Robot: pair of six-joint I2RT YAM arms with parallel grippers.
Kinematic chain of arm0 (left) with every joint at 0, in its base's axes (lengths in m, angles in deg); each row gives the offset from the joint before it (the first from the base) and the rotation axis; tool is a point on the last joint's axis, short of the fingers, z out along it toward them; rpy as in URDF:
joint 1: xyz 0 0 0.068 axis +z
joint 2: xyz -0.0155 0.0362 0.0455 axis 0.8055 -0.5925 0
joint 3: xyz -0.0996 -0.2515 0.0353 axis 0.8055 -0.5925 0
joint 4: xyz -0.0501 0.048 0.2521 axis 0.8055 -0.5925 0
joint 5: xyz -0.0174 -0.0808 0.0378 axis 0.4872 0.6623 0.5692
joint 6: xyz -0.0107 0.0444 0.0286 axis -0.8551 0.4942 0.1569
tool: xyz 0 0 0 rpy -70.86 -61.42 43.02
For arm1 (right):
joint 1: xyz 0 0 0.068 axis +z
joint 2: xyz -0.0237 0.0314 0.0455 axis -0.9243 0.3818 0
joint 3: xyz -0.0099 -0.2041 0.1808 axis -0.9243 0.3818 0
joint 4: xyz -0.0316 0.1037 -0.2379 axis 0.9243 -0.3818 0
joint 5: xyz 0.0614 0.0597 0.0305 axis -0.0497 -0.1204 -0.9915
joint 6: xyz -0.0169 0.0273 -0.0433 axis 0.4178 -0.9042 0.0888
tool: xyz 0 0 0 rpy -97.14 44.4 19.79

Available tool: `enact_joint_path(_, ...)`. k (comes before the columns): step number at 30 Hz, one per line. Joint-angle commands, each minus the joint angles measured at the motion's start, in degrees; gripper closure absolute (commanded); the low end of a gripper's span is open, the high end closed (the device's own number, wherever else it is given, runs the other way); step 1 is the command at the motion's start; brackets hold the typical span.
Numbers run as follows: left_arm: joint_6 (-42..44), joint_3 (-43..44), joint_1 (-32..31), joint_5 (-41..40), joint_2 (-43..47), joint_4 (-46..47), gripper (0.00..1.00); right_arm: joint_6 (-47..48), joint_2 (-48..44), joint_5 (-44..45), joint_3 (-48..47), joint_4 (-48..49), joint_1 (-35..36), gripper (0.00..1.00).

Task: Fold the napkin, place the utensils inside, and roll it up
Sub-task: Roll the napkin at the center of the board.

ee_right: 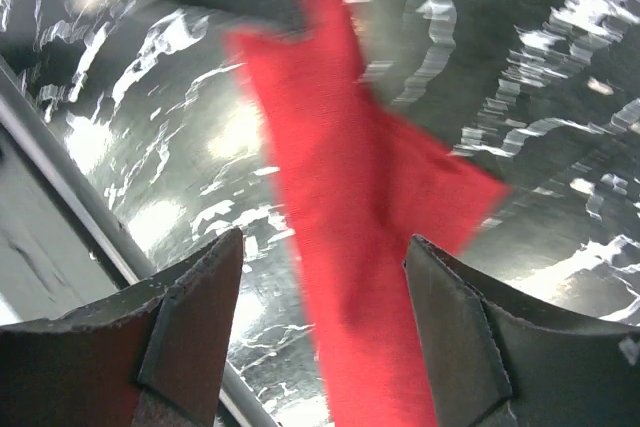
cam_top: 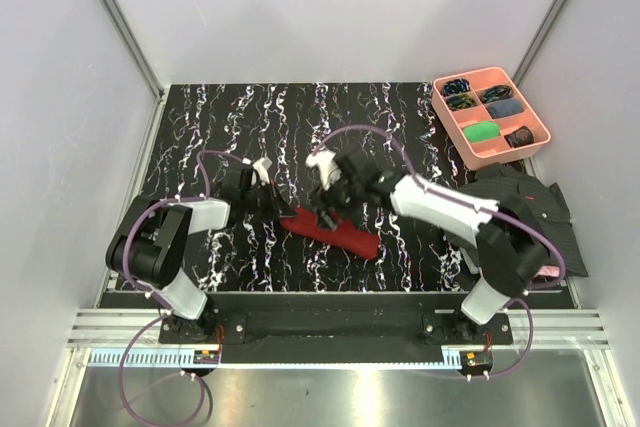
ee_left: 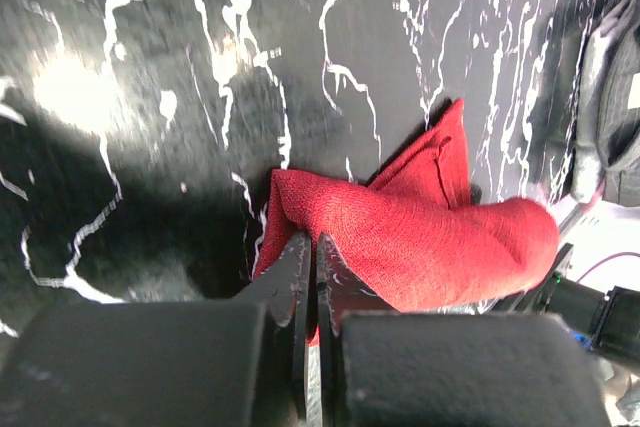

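Note:
The napkin [cam_top: 335, 232] is a dark red cloth lying as a long rolled bundle on the black marbled table, slanting from upper left to lower right. My left gripper [cam_top: 274, 209] sits at its left end. In the left wrist view the left gripper [ee_left: 312, 243] is shut, with a fold of the napkin [ee_left: 420, 237] pinched between its tips. My right gripper [cam_top: 330, 207] hovers over the bundle's left half. Its jaws [ee_right: 325, 247] stand wide open above the napkin [ee_right: 350, 207], touching nothing. The utensils are hidden in every view.
A pink compartment tray [cam_top: 538, 125] holding small items stands at the back right. A dark striped shirt [cam_top: 525, 202] lies at the table's right edge beside the right arm. A metal rail [ee_right: 60, 172] runs along the table's near edge.

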Motion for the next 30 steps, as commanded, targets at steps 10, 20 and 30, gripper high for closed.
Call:
enact_joint_path(10, 0.3, 4.7, 1.4, 1.4, -5.0, -1.7, 1.00, 11.8, 1.0, 22.9, 3.7, 8.4, 16.7, 0.26)
enact_joint_path(20, 0.3, 5.7, 1.5, 2.2, -5.5, -1.8, 1.00, 15.4, 7.0, 26.5, 4.2, 10.0, 16.8, 0.28)
enact_joint_path(30, 0.3, 6.3, 1.5, 3.7, -3.4, -1.2, 0.97, 10.2, 11.8, 20.4, 3.2, 7.7, 11.6, 0.30)
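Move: The rolled napkin's middle lies about 8 cm below the right hand, some 2 cm nearer the base and about level with it sideways. The napkin's loose corner sticks out roughly 2 cm ahead and 3 cm left of the hand, also low, and the left fingertips are some 9 cm left, 1 cm ahead and 6 cm down. From the left hand, shut on the napkin's left end, the napkin's middle is about 9 cm right and 4 cm back. Swinging back and left first by about 5 cm, the right hand then sinks nearly 8 cm while easing forward about 3 cm, coming down over the roll with open fingers astride it, the far finger against the cloth. Its wrist turns some 30 degrees, so the fingers point less left and more forward. The left hand keeps its pinch on the left end, nudging forward about 1 cm. ##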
